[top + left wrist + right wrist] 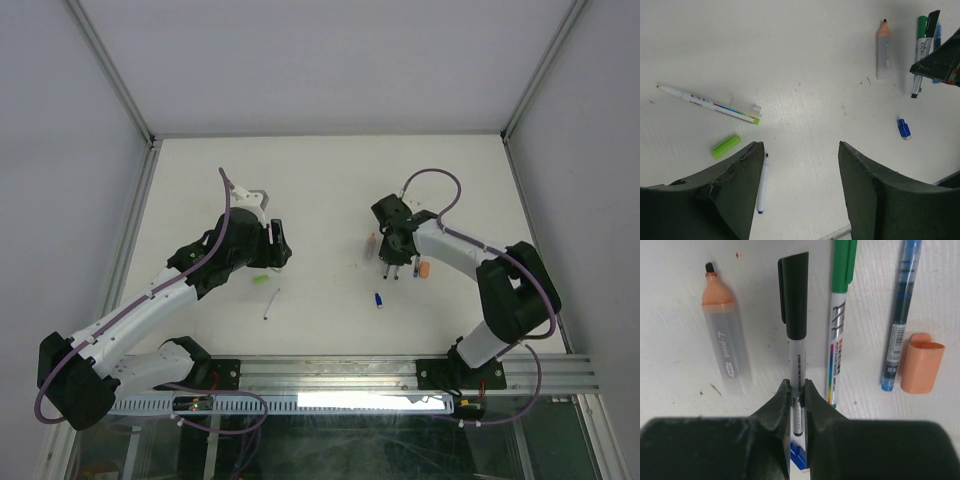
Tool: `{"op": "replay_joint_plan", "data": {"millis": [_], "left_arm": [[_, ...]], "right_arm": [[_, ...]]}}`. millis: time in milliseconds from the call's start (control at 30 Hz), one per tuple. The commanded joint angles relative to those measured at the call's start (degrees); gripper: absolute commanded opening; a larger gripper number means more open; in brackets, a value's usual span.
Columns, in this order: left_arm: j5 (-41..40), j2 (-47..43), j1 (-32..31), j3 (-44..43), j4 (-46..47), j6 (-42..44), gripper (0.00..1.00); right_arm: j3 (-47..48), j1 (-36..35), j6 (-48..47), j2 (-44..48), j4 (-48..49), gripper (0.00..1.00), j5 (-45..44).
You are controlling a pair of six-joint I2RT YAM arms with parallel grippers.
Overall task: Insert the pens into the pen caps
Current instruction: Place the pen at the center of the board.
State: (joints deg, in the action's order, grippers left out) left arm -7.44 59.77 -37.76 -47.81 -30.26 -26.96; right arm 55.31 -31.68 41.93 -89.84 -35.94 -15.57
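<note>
My right gripper (pixel 797 385) is shut on the grey barrel of a pen (pixel 796 365) that wears a black cap (pixel 794 295), held low over the table. To its right lie a green-capped pen (pixel 840 325), a blue pen (pixel 900 315) and a loose orange cap (pixel 922 362). A blue cap (pixel 797 457) lies under the jaws. My left gripper (pixel 800 145) is open over bare table. An uncapped white pen (pixel 761 185) lies by its left finger, with a green cap (pixel 726 146) and a second white pen (pixel 707 103) further left.
An uncapped orange highlighter (pixel 725 335) lies left of the held pen. In the top view the two grippers (pixel 275 248) (pixel 392 260) sit mid-table, with the blue cap (pixel 379 300) just to the near side of the right one. A metal rail (pixel 400 372) runs along the near edge.
</note>
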Motion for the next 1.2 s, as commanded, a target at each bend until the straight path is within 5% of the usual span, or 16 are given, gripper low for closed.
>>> {"op": "replay_joint_plan", "data": {"millis": [0,633,1167], "left_arm": [[0.24,-0.78,0.66,-0.58,2.37,0.77,0.62],[-1.31,0.24,0.93,-0.88,2.44,1.19,0.62],[-3.81,2.85,1.51,-0.99,0.03,0.82,0.63]], "right_arm": [[4.88,0.94,-0.04,-3.14,0.69,0.09,-1.23],[8.47,2.29,-0.71,-10.28,-2.71,0.21,-0.97],[5.27,2.16,-7.05,7.88,-0.58,0.32,4.92]]}}
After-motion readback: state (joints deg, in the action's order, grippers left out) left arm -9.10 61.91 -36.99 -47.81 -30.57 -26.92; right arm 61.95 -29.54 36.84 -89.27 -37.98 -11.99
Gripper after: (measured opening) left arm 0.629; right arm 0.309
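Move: The right hand already holds the black-capped pen near its tail. The pen's resting place is centred about 6 cm ahead of that hand and 2 cm below. Beside it, the orange marker lies 6 cm ahead and 4 cm left of the hand, the green pen 5 ahead and 3 right. The blue cap is some 7 cm back and 2 left. From the left hand the resting place is roughly 8 cm ahead, 28 right and 14 down. Forward and down, about 2 cm each, the right hand brings the held pen onto the table between the orange marker and the green pen. Its fingers part gradually to about a third open and let go of the barrel while the hand stays low; then it rises roughly 5 cm, straight up off the pen. ##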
